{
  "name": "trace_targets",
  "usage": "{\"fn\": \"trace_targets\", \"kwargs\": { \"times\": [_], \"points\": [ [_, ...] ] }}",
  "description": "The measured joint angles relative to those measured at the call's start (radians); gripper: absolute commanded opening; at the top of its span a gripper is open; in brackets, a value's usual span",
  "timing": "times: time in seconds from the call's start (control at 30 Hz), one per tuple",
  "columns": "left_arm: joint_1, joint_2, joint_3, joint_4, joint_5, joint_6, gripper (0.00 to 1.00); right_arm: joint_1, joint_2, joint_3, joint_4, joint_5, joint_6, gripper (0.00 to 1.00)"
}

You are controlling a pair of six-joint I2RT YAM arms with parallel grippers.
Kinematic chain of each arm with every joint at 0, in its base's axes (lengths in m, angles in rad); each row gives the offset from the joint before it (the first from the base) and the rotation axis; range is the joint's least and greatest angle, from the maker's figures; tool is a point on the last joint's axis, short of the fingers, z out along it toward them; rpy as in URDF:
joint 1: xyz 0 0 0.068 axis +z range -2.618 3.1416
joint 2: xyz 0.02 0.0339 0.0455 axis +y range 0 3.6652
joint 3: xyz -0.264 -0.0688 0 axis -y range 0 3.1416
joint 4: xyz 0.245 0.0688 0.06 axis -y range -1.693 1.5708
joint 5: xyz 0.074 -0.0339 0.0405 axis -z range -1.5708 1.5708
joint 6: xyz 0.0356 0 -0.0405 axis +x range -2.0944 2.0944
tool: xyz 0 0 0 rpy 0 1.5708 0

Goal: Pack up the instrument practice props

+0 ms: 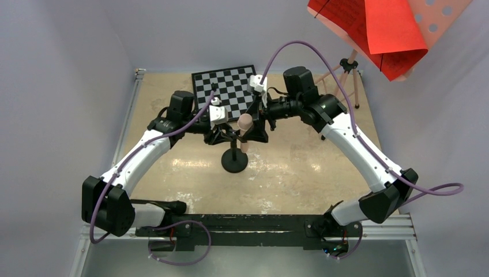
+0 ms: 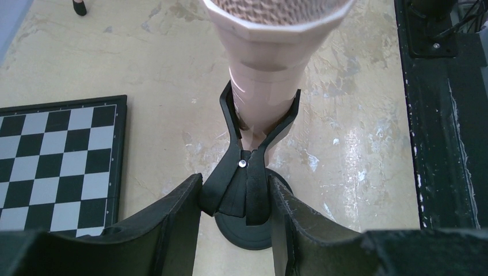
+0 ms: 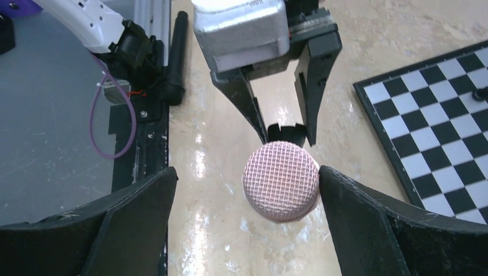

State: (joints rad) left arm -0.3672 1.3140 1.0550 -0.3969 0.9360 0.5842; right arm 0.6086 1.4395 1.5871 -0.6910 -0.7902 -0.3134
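A peach tube with a mesh head stands in the clip of a black round-base peg stand at mid-table. My left gripper is shut on the stand's clip just below the tube, above the base. My right gripper is open around the tube's head, whose right side is against the right finger. The pink music stand with red sheets stands at the back right on thin legs.
A black-and-white chessboard lies behind the peg stand, with a small black piece on it; it also shows in the left wrist view. The black base rail runs along the near edge. Grey walls close in on the left, the right and the back.
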Motion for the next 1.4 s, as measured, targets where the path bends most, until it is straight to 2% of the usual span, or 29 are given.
{"fn": "trace_targets", "kwargs": {
  "times": [0.2,0.7,0.93,1.0,1.17,1.4],
  "points": [
    [-0.001,-0.003,-0.012,0.028,-0.007,-0.037,0.0,0.011,0.04,0.0,0.065,-0.017,0.008,0.87],
    [-0.001,-0.011,-0.021,0.04,-0.01,-0.047,0.0,0.026,0.066,-0.025,0.117,0.047,0.026,0.83],
    [-0.002,-0.011,-0.021,0.041,-0.013,-0.049,0.0,0.027,0.109,-0.039,0.13,0.099,0.048,0.64],
    [-0.002,-0.011,-0.021,0.041,-0.015,-0.05,0.0,0.028,0.109,-0.039,0.131,0.098,0.049,0.48],
    [-0.002,-0.011,-0.021,0.042,-0.017,-0.051,0.0,0.035,0.108,-0.042,0.129,0.084,0.039,0.0],
    [-0.006,-0.013,-0.021,0.039,-0.016,-0.042,0.0,0.023,0.034,-0.072,0.043,0.12,-0.049,0.0]
  ]
}}
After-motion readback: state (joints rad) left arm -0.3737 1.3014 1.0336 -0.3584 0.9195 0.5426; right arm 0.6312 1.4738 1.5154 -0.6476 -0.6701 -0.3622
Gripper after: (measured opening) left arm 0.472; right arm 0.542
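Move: The pink microphone's head is roughly 3 cm ahead of the right hand, 3 cm to its left and 4 cm below. From that same hand, the stand's black clip sits about 6 cm left, 3 cm ahead and 11 cm down, and the chessboard's middle about 35 cm ahead, 11 cm left and 31 cm down. From the left hand, already gripping the clip, the head is level ahead, about 5 cm right and 8 cm up. Leftward first, then down and forward, the right hand brings its wide-open fingers about 4 cm lower around the microphone's head and closes them to roughly half, pinching it at the head. With that grip it then draws about 2 cm to the right and slightly back, while the left hand stays put and keeps hold of the stand's clip. ##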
